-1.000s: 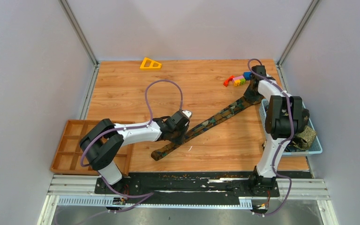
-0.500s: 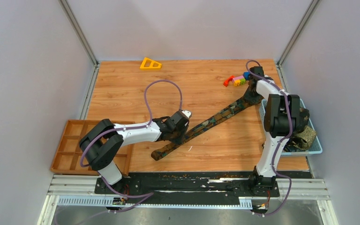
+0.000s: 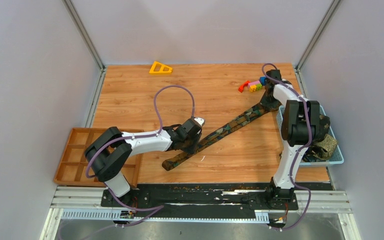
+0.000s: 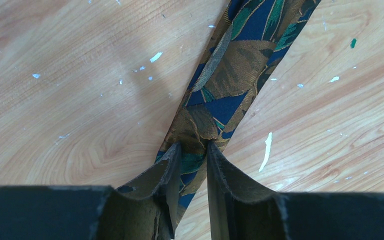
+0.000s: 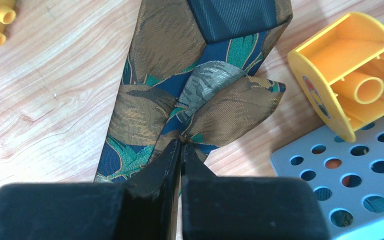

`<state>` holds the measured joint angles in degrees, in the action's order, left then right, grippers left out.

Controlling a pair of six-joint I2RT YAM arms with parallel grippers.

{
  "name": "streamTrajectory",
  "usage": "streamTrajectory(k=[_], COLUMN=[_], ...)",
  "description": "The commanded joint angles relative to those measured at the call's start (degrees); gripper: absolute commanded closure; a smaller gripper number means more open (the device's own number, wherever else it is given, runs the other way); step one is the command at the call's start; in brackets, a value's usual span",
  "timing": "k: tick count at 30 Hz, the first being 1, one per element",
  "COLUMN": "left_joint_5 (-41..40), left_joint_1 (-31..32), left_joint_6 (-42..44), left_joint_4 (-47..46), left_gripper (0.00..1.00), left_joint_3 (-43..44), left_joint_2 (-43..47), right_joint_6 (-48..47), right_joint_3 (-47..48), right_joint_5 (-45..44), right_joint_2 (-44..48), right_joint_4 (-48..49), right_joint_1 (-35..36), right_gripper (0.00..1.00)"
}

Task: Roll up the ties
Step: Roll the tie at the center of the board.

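One tie, dark with olive, gold and teal mottling, lies diagonally across the wooden table from near left to far right. My left gripper stands over its narrow part; in the left wrist view the fingertips pinch a bunched strip of the tie between them. My right gripper is at the wide end. Its jaws are shut tight on a fold of the tie, whose pointed tip sticks out away from them. Another tie lies bundled in the basket.
A blue perforated basket sits at the right edge, close to the right arm. Colourful toy blocks lie just left of the right gripper, and a yellow round block is beside the basket. A yellow triangle toy lies far back. A wooden compartment tray is at left.
The right gripper opened briefly and has closed on the fold at the tie's wide end, shifting slightly. The left arm has stayed in place on the tie.
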<state>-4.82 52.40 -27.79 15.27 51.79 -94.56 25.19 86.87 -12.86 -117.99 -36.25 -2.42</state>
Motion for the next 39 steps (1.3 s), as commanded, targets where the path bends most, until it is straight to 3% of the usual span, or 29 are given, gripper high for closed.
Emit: streamTrajectory(k=[1, 18, 22, 29, 33, 39], left_joint_5=[1.04, 1.40, 1.56, -0.88, -5.64, -12.14], left_joint_1=[0.16, 0.16, 0.16, 0.50, 0.60, 0.60], left_joint_6=[-0.77, -0.60, -0.89, -2.66, -5.25, -10.31], left_joint_4=[1.03, 1.19, 2.64, 10.56, 17.92, 26.48], left_gripper=[0.68, 0.69, 0.66, 0.38, 0.12, 0.02], left_joint_3=[-2.40, -2.31, -2.14, -0.29, 0.34, -2.18], left_joint_2=[-2.80, -2.69, -0.36, 9.09, 16.90, 27.14], right_joint_6=[-1.82, -9.61, -10.11, -10.56, -8.97, -4.75], right_joint_3=[3.83, 13.74, 14.64, 13.28, 9.10, -7.85], right_joint_5=[-3.26, -4.98, -5.55, -3.96, -3.51, 5.68], right_joint_2=[0.17, -8.56, -8.75, -2.20, 6.11, 18.75], right_joint_4=[-1.47, -3.91, -4.40, -5.49, -6.55, -0.85], right_joint_1=[1.28, 2.17, 2.15, 5.21, 8.57, 17.93], right_gripper=[0.99, 0.99, 0.92, 0.65, 0.58, 0.57])
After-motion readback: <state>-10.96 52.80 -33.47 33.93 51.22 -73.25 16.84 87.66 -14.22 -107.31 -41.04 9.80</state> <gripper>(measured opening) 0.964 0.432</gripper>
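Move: The left gripper still holds the folded tie right at its fingertips. The tie's near end lies about 11 cm to its left and 6 cm back, a white scrap 4 cm right and 2 cm back. The right gripper is shut on the tail; the tie's wide part lies roughly 4 cm ahead and 1 cm right of it, low down. From it, the colored blocks are about 8 cm ahead and 7 cm left, the yellow block 2 cm ahead and 6 cm right, the basket 12 cm back and 17 cm right. Keep the left gripper holding the tie while the right one, still pinching the tail, hops forward about 3.5 cm over the tie, up a couple of centimetres and back down. Then open the right fingers partway, let go, and lift up and left some 8 cm, drawing back, turning counter-clockwise. Open the left gripper wide and lift it about 8 cm, leftward and slightly back. ##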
